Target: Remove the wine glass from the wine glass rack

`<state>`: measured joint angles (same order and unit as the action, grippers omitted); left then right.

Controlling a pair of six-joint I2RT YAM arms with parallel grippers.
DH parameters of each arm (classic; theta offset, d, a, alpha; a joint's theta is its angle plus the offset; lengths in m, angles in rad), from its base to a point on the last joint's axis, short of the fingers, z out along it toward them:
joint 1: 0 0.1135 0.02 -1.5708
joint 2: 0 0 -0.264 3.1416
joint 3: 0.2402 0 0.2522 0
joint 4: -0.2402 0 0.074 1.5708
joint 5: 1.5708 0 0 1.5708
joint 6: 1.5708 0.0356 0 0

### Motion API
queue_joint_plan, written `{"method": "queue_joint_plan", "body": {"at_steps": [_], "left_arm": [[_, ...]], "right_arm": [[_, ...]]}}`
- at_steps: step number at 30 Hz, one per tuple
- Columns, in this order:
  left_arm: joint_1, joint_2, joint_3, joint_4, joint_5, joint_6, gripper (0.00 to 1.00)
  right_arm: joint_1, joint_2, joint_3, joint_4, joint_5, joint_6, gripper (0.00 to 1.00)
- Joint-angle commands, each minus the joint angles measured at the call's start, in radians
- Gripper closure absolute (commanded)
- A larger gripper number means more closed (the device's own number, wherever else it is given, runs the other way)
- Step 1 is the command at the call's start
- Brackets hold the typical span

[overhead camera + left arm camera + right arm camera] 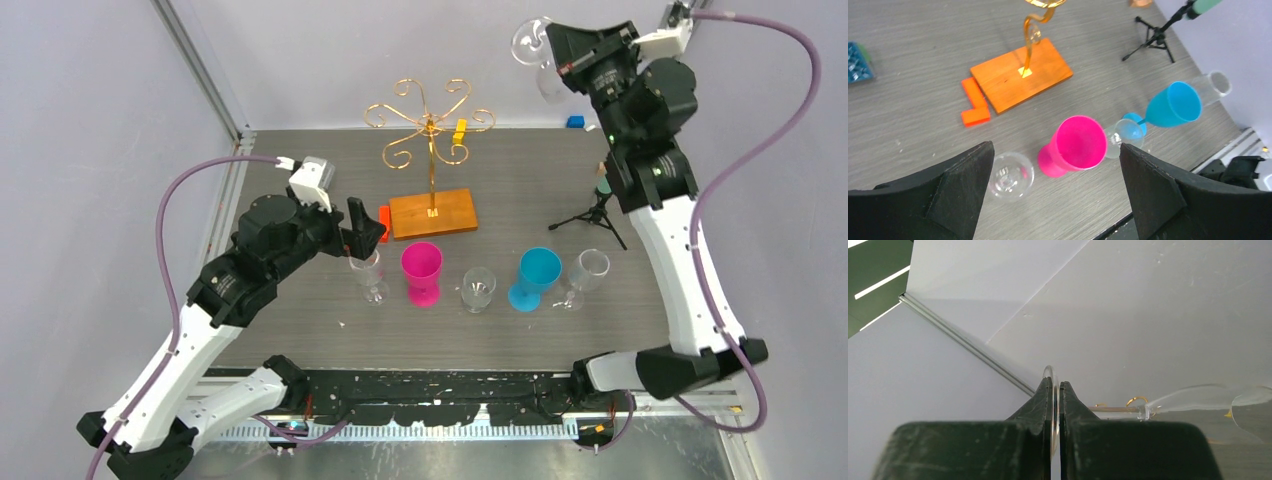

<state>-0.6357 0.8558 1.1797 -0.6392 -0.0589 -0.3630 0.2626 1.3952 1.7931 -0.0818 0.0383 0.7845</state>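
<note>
The wine glass rack [430, 125] is a gold wire stand with curled arms on an orange-brown wooden base [1020, 75], at the back middle of the table. No glass hangs on its arms. High at the back right, away from the rack, my right gripper [562, 58] is shut on the flat foot of a clear wine glass [530, 42]. In the right wrist view the foot sits pinched between the fingers [1043, 400], and the stem and bowl [1213, 396] stretch out to the right. My left gripper [1056, 147] hangs open and holds nothing, above the cups left of the base.
A row stands in front of the rack: a clear glass [368, 275], a pink cup [421, 272], a clear glass [478, 288], a blue cup [535, 277], a clear glass [585, 275]. An orange block [384, 222] lies by the base. A small tripod [597, 210] stands right.
</note>
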Motion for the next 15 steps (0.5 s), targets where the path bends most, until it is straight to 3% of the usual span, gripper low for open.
{"method": "queue_joint_plan", "body": {"at_steps": [1, 7, 15], "left_arm": [[-0.004, -0.001, 0.018, 0.197, 0.125, 0.025, 0.0], [-0.005, 0.015, -0.048, 0.506, 0.317, 0.059, 0.0], [-0.004, 0.114, -0.076, 0.852, 0.598, 0.056, 0.0]], "right_arm": [[0.003, -0.112, -0.083, -0.115, -0.018, 0.081, 1.0], [0.004, -0.296, -0.239, -0.135, -0.175, 0.212, 1.0], [0.011, -0.487, -0.492, -0.011, -0.333, 0.511, 1.0]]}}
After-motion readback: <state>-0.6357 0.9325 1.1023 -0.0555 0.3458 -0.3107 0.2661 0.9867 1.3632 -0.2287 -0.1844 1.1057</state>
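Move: The left hand is open and empty. The hanging wine glass, its foot already pinched in the right fingers, lies about 18 cm ahead of it, 27 cm to its right and 15 cm higher. The rack's post is some 20 cm ahead and 12 cm right, its middle 14 cm lower; the pink glass is 2 cm ahead, 10 cm right, 22 cm below. From the right hand, the left gripper is roughly 18 cm back, 30 cm left and 24 cm below. Back about 10 cm and down some 7 cm, the right hand draws the wine glass towards the left gripper, still pinching the foot, while the wrist tips down and swings counter-clockwise. Meanwhile the left hand rises and goes right, about 7 cm each, fingers wide open, turning some 30 degrees clockwise and tips-up to face the glass. ##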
